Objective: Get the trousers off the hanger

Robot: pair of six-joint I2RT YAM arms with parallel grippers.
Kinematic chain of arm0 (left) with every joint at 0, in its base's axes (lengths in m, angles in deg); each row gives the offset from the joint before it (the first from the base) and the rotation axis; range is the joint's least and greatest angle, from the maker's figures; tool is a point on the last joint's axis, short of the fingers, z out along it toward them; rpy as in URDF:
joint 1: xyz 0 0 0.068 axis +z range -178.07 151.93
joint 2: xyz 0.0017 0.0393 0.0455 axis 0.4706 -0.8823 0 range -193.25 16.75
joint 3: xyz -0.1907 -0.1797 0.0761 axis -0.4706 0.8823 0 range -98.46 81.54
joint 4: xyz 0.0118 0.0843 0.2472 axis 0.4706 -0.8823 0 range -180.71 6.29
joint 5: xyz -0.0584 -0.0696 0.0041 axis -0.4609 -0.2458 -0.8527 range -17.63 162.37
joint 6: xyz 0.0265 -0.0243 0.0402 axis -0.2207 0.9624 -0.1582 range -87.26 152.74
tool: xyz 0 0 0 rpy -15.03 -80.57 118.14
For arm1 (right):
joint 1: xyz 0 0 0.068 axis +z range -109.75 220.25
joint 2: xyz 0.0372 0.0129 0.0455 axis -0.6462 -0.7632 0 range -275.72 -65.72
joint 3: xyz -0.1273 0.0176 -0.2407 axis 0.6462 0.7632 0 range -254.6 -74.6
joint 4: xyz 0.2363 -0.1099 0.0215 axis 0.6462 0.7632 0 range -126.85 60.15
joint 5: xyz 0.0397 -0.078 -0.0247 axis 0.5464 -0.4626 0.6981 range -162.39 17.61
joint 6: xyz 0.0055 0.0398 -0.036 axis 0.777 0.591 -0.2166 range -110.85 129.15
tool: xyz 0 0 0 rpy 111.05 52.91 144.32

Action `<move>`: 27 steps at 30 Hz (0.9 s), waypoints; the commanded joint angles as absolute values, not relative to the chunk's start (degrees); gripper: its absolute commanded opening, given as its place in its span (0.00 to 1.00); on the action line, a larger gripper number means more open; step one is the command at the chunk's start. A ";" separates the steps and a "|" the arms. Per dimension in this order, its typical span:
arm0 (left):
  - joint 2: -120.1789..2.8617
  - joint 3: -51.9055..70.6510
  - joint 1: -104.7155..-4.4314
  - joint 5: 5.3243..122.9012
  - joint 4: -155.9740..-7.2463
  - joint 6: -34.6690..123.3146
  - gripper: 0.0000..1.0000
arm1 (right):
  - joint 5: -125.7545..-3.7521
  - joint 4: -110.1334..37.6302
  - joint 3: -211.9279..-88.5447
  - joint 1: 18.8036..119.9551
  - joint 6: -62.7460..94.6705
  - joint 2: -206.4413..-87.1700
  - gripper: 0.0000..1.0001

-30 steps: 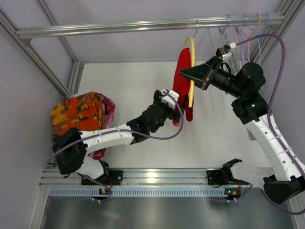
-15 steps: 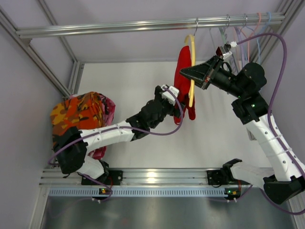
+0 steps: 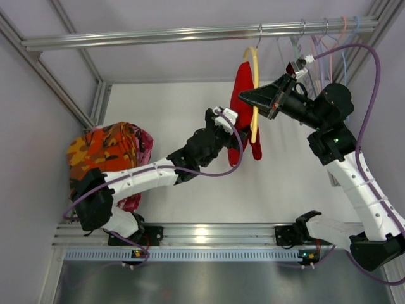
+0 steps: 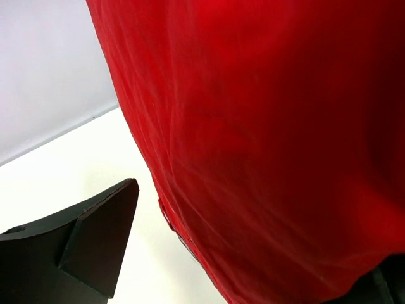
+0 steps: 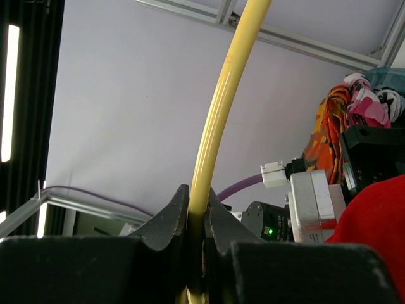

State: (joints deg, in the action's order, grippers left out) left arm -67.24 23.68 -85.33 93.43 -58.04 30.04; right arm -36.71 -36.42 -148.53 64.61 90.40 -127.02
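The red trousers (image 3: 241, 101) hang draped over the yellow hanger (image 3: 255, 95), whose hook is on the rail. My right gripper (image 3: 248, 98) is shut on the hanger's yellow bar (image 5: 221, 114), pinched between its black fingers (image 5: 171, 221). My left gripper (image 3: 233, 130) is open at the trousers' lower part. In the left wrist view the red cloth (image 4: 272, 126) fills the space between the jaws, with one black finger (image 4: 95, 244) standing apart at the left. The other finger is almost wholly hidden behind the cloth.
An orange camouflage cloth (image 3: 104, 152) and a pink cloth (image 3: 144, 142) lie piled at the left. Several pale hangers (image 3: 323, 44) hang at the right end of the metal rail (image 3: 190, 35). Frame posts stand along both sides.
My left gripper has moved up and away from the bases, closer against the trousers, and the hem has swung slightly right. The right gripper keeps its hold on the hanger.
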 commanded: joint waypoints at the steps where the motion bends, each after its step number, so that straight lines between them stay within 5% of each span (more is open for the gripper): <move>1: -64.73 20.28 -85.29 95.40 -53.48 31.07 0.98 | -35.83 -48.45 -152.12 65.65 88.34 -124.08 0.00; 10: -65.43 16.15 -85.03 97.42 -53.39 29.67 0.96 | -34.08 -48.45 -151.95 65.65 88.78 -124.08 0.00; 17: -65.43 14.57 -83.80 96.20 -53.22 29.23 0.82 | -33.81 -47.83 -151.51 65.48 88.69 -123.82 0.00; 24: -65.34 13.25 -82.39 95.49 -52.51 30.54 0.51 | -33.11 -48.19 -151.42 65.30 89.13 -123.82 0.00; 27: -64.90 13.25 -81.78 95.75 -52.60 30.72 0.25 | -32.76 -48.01 -151.51 64.86 88.87 -123.82 0.00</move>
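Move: The red trousers hang right in front of the wide-open left gripper, their middle about 2 cm farther out, 4 cm to its right and 5 cm up. The yellow hanger's middle stands some 13 cm above that gripper, 3 cm farther out and 6 cm to its right, with the right gripper roughly 16 cm above, 1 cm ahead and 7 cm to the right. From the right hand, the trousers' middle is around 11 cm below, 3 cm left and 1 cm ahead. The left hand climbs about 6 cm along the hanging trousers towards the hanger, fingers wide open at first, and tilts only slightly; over the second half they close to about a third of their opening, gathering the cloth between them across its width. Meanwhile the right hand stays in place, keeping its pinch on the side of the yellow hanger to steady it while the left takes hold of the cloth. ##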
